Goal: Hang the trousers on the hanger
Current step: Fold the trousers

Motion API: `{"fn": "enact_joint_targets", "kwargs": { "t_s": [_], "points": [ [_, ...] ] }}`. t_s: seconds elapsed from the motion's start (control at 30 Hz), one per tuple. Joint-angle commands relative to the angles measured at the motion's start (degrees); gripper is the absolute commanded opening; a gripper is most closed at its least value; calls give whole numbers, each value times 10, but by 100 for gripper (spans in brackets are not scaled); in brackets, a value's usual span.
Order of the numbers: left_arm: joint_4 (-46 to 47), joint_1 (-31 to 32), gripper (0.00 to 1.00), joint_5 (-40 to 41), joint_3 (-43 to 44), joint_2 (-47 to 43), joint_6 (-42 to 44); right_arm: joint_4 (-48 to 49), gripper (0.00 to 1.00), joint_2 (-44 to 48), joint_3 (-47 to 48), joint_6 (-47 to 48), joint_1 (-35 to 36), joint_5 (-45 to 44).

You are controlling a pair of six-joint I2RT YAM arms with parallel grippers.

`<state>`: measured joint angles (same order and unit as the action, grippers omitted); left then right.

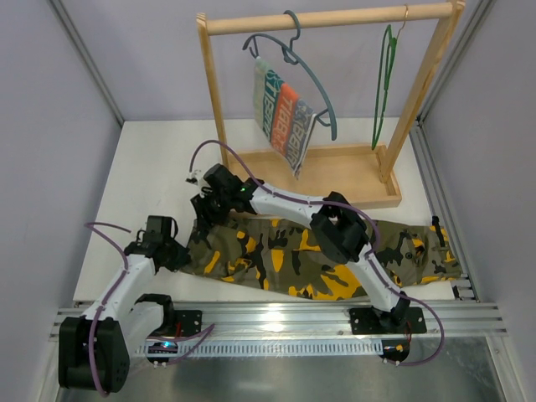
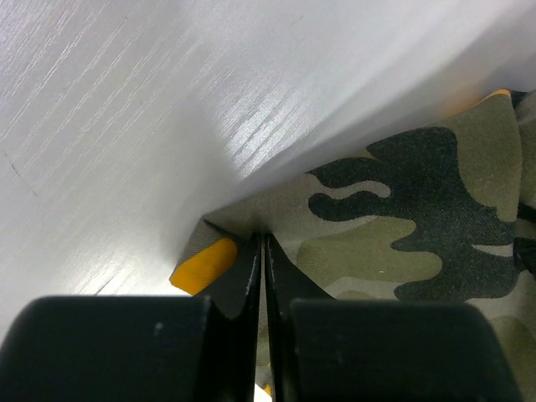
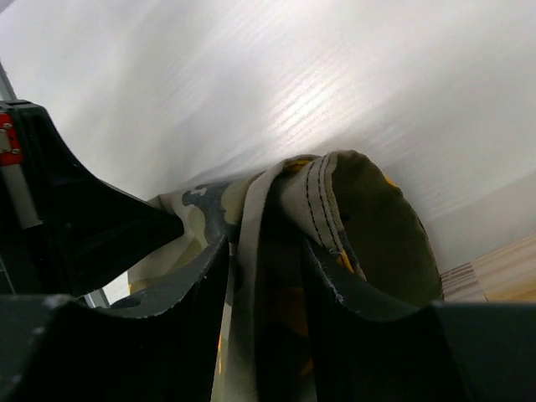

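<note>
The camouflage trousers (image 1: 280,255) lie flat across the near part of the white table, running left to right. My left gripper (image 1: 177,253) is at their left end, shut on the fabric edge; the left wrist view shows the jaws (image 2: 261,244) pinching the cloth (image 2: 402,218) beside an orange patch. My right gripper (image 1: 204,213) reaches across to the far left corner of the trousers, its jaws (image 3: 264,251) closing on a bunched, stitched fold (image 3: 368,218). The green hanger (image 1: 383,84) hangs on the right of the rack rail, apart from both grippers.
A wooden rack (image 1: 335,18) stands at the back on a flat base (image 1: 335,184). A blue-grey hanger (image 1: 314,79) with a striped cloth (image 1: 283,117) hangs on its left. Grey walls close both sides. A metal rail (image 1: 285,314) runs along the near edge.
</note>
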<state>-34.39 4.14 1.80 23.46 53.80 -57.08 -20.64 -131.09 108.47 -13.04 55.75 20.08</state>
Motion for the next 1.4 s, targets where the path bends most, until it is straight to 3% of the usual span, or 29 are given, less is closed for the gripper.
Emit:
{"fn": "enact_joint_targets", "kwargs": {
  "t_s": [0.0,0.2,0.43,0.83,1.33,1.37],
  "points": [
    [17,-1,1,-9,-10,-4,-9,3,42,1,31,11,1,-4],
    [19,-1,1,-9,-16,-4,-13,27,20,7,28,-8,1,3],
    [-2,-1,0,10,-20,-28,-31,84,4,31,-4,-64,-4,-35],
    [-26,1,0,29,-18,-27,-44,162,4,98,-96,-117,-14,-136],
    [-59,15,0,47,-18,-21,-73,184,4,108,-112,-158,-24,-154],
    [-59,15,0,48,-14,-23,-74,178,7,108,-105,-155,-24,-148]
  ]
}}
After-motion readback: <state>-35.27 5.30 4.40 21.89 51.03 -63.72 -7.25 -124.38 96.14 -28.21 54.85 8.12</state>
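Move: The raised far edge of the trousers' left end already stands between my open right fingertips, about 1 cm below their midpoint. My left fingers are roughly 10 cm nearer and 7 cm farther left of my right hand, a few centimetres lower. The rack base's near left corner lies some 4 cm ahead and 7 cm to the right of that hand. My left hand is already at the trousers' near left corner, with the far edge about 10 cm ahead and 7 cm right. I close my right fingers to pinch the far edge of the trousers, then draw it about 3 cm forward, away from my left hand, easing slightly right and up while the wrist swings some 20 degrees clockwise. My left hand stays put and keeps its pinch on the near corner, turning only slightly counter-clockwise. ##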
